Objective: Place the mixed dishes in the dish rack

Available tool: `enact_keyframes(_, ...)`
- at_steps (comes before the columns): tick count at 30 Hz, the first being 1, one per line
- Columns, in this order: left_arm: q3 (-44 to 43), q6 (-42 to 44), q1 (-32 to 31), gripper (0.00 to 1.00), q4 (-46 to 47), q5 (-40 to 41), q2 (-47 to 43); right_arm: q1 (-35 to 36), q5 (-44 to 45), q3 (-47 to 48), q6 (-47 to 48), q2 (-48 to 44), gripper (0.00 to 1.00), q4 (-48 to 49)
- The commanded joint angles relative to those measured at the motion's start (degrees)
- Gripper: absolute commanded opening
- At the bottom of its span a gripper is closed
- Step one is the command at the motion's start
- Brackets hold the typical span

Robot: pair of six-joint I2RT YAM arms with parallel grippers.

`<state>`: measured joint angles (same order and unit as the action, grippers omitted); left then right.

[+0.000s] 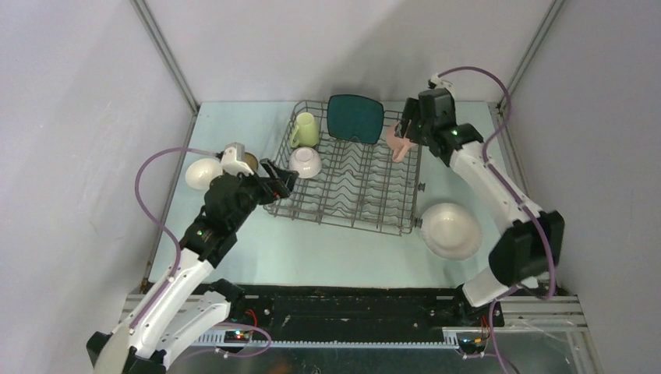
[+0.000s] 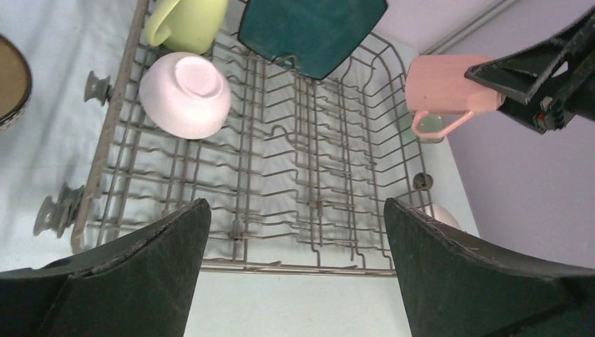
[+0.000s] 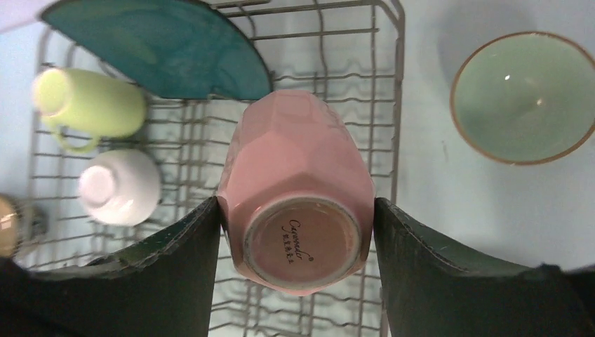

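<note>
The dish rack [image 1: 351, 175] holds a teal square plate [image 1: 355, 118] upright at the back, a yellow-green mug [image 1: 305, 130] and an upturned white bowl [image 1: 305, 162] at its left. My right gripper [image 3: 296, 203] is shut on the pink cup [image 3: 298, 175], base toward the wrist camera, above the rack's far right side [image 3: 393, 140]. The top view shows that cup [image 1: 399, 144] hanging by the rack's right rim. My left gripper [image 2: 295, 203] is open and empty above the rack's near left corner [image 2: 231, 263].
A white round plate [image 1: 450, 230] lies on the table right of the rack. A second white bowl [image 1: 203, 172] and a dark brown bowl [image 1: 248, 161] sit left of it, beside my left wrist. A pale green bowl [image 3: 526, 98] stands beyond the rack's right side.
</note>
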<state>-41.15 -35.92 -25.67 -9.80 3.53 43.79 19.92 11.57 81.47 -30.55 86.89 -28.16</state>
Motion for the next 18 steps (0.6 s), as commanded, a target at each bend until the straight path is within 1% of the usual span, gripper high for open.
enact_keyframes(1,1.92,2.15,0.44,1.0,-1.09,4.26,-1.25,0.54,7.96,11.78,6.92,8.67,0.0,-3.99)
enact_keyframes(4,2.0,2.94,0.45,1.0,-3.06,5.2,-1.21,0.54,9.14,17.98,7.82,15.68,0.0,-6.82)
enact_keyframes(9,3.96,2.53,0.45,1.0,-2.0,4.5,-2.37,0.95,11.57,24.07,8.62,22.64,0.0,-8.69)
enact_keyframes(15,5.29,1.95,0.45,1.0,-1.11,3.74,-1.95,1.43,16.08,29.22,9.72,29.98,0.0,-10.54)
enact_keyframes(18,6.08,1.23,0.45,1.0,-0.34,3.05,-1.83,1.17,16.08,29.84,9.86,32.29,0.0,-10.52)
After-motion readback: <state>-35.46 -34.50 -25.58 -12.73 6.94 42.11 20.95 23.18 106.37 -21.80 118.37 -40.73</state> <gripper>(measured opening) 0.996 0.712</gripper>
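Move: The pink mug is already pinched in the right fingers. Its open place in the dish rack's far right corner lies about 9 cm ahead of that hand, roughly straight ahead and some 17 cm below. The teal plate stands about 12 cm ahead and 14 cm left, 11 cm down; the green bowl is 9 cm ahead, 18 cm right, 22 cm down. From the left hand that place is about 23 cm ahead, 31 cm right and 18 cm below. The pink mug, kept in the right hand's steady grip, is carried down about 11 cm and forward about 8 cm into the rack's far right corner area, between the teal plate and the green bowl. The wrist rolls its left side down and tips the fingers further downward, some 25 degrees in all. The left hand, empty and wide open, sinks about 5 cm and drifts slightly left at the rack's near left corner. ##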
